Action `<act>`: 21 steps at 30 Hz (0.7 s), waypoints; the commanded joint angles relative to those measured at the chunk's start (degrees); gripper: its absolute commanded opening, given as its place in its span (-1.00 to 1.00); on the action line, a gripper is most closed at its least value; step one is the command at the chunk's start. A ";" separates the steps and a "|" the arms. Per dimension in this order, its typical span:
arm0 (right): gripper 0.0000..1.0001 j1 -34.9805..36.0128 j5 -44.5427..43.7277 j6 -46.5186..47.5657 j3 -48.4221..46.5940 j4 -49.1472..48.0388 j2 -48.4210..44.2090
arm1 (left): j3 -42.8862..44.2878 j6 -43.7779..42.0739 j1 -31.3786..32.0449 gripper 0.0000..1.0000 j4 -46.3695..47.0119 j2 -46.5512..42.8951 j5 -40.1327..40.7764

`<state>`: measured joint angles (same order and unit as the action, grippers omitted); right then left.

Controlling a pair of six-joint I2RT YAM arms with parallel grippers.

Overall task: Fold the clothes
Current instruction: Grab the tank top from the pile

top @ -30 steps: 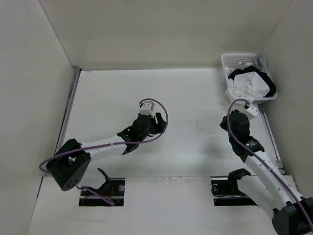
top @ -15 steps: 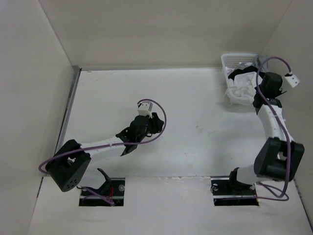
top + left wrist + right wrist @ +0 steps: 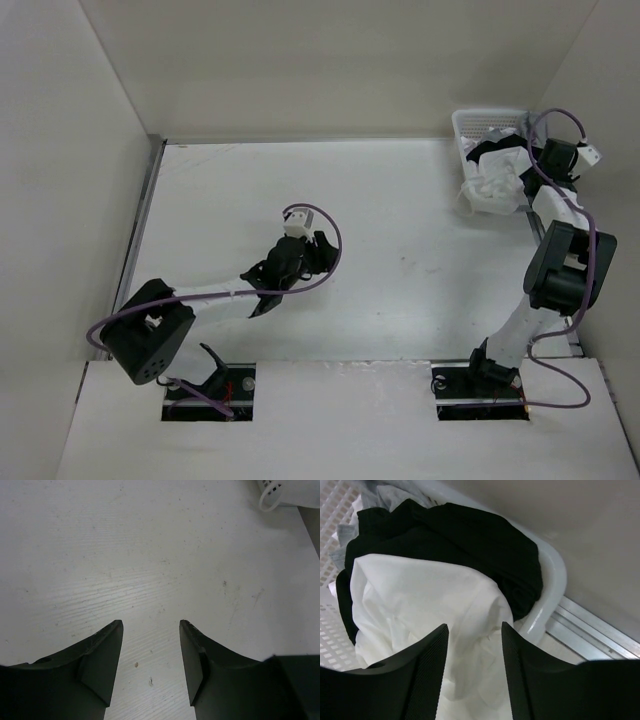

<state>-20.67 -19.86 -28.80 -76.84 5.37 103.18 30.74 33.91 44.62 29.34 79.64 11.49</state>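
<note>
The clothes, a crumpled white garment (image 3: pixel 415 605), lie heaped in a white plastic basket (image 3: pixel 556 575) at the table's far right corner, and part of them hangs over its front rim (image 3: pixel 490 192). A black garment (image 3: pixel 465 535) lies behind and partly under them. My right gripper (image 3: pixel 474 626) is closing on the white fabric, partly open, with some of it between its fingers. In the top view it sits at the basket's right side (image 3: pixel 530 165). My left gripper (image 3: pixel 151 622) is open over bare table near the middle (image 3: pixel 318 247).
White walls close in the table on three sides. A metal rail (image 3: pixel 600 630) runs along the right edge beside the basket. The basket's corner (image 3: pixel 287 490) with a dangling white loop shows at the top right of the left wrist view.
My right arm has swung from in front of the basket up and round to its right side, and its jaws have opened over the clothes and begun to close. The left arm has barely shifted.
</note>
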 commanded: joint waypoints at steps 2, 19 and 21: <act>-0.14 -0.12 2.81 0.50 -5.16 -3.96 3.25 | -0.16 0.98 -0.28 -0.05 4.49 1.22 -1.64; -0.98 20.25 6.23 0.49 -12.96 -11.09 -21.52 | -0.51 4.76 -4.05 -0.07 4.85 1.41 -4.01; -0.98 24.47 7.28 0.76 -16.49 -9.76 -23.27 | -1.38 6.07 -6.25 -0.07 4.58 -0.44 -4.02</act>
<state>0.56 -14.70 -28.60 -87.70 -1.26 84.23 30.68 37.36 40.77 31.27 82.78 8.34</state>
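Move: The white tank top lies bunched on the basket pile, its middle about 6 cm to the left of my right hand, 1 cm ahead and 4 cm below it. The black cloth tucked behind it is some 8 cm ahead of that hand, 1 cm left and 6 cm down; the basket's middle sits about 6 cm ahead, 7 cm left and 8 cm lower. From my left hand the tank top is roughly 18 cm ahead and 46 cm right, near its height. I nudge my half-open right hand about 2 cm forward and slightly down into the white cloth near the basket's near right corner, and shut the fingers on a fold of it. Then, still pinching, I sweep it up nearly 30 cm and some 20 cm left, tipping the fingers upward and turning the hand counter-clockwise. ##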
